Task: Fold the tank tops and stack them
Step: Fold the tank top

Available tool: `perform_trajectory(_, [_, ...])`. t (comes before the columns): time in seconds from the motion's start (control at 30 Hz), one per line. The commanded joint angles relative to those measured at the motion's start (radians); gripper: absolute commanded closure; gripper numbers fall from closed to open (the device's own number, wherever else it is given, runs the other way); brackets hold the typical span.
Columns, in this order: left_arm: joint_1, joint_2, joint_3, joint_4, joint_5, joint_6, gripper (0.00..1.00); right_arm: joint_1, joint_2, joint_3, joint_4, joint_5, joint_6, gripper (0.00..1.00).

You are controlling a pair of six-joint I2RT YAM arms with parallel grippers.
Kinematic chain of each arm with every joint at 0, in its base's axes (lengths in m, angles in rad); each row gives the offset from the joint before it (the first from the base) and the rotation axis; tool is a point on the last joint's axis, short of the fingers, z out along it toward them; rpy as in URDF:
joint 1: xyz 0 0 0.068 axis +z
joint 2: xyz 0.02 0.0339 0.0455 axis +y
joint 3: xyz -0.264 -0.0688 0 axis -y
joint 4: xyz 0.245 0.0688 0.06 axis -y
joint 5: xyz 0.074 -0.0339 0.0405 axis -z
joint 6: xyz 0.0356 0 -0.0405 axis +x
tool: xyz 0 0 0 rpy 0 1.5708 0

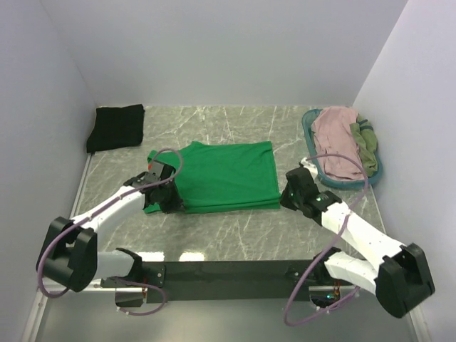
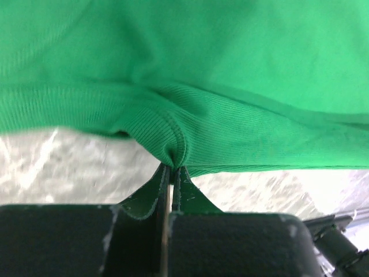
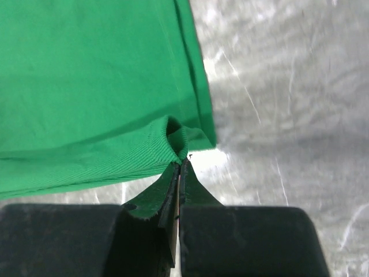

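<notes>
A bright green tank top [image 1: 224, 174] lies flat on the marble table, folded into a rough rectangle. My left gripper [image 1: 173, 201] is shut on its near-left edge; in the left wrist view the fingertips [image 2: 173, 167] pinch a bunched fold of ribbed green cloth [image 2: 190, 115]. My right gripper [image 1: 284, 199] is shut on the near-right corner, where the right wrist view shows the tips [image 3: 180, 164] pinching the ribbed hem [image 3: 115, 156]. A folded black tank top [image 1: 115, 127] sits at the back left. A dusty pink top [image 1: 336, 135] and an olive one [image 1: 365, 142] lie heaped in the basket.
The teal oval basket [image 1: 307, 127] stands at the back right, close to the right wall. White walls enclose the table on the left, back and right. Bare marble [image 1: 235, 228] runs between the green top and the arm bases.
</notes>
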Motion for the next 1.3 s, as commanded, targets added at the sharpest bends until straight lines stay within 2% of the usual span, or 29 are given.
perform_trajectory(0.0, [-0.005,-0.052,-0.023,-0.031,0.023,-0.024,0.99,0.002,-0.078,-0.044,-0.034,-0.005,0.026,1.00])
perform_trajectory(0.27, [-0.004,0.023,0.091,-0.059,0.009,0.053,0.99,-0.001,-0.035,0.035,-0.042,0.031,0.000,1.00])
perform_trajectory(0.5, [0.008,0.198,0.226,-0.016,0.012,0.091,0.99,-0.016,0.192,0.156,0.030,0.017,-0.042,1.00])
perform_trajectory(0.7, [0.039,0.333,0.337,0.015,0.029,0.116,0.99,-0.036,0.319,0.241,0.061,0.006,-0.062,1.00])
perform_trajectory(1.0, [0.085,0.447,0.442,0.016,0.067,0.139,0.99,-0.077,0.393,0.285,0.087,-0.008,-0.079,1.00])
perform_trajectory(1.27, [0.105,0.458,0.442,0.033,0.093,0.138,0.99,-0.096,0.418,0.288,0.113,-0.024,-0.079,1.00])
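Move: Both my hands hold the near edge of the green tank top just above the table. Its middle lies about 13 cm ahead of my left hand, 12 cm to the right and 4 cm lower. From my right hand that middle is some 12 cm ahead, 25 cm left and 4 cm below. The bin of tops stands roughly 23 cm ahead and 24 cm right of my right hand, the black cloth about 32 cm ahead and 26 cm left of my left. Still pinching the near hem in both grippers, I ease it back a centimetre or two towards myself, then sweep it forward low over the lying tank top. My left hand ends about 11 cm ahead of its start, my right about 7 cm and slightly lower. My wrists barely turn and my fingers stay shut. ##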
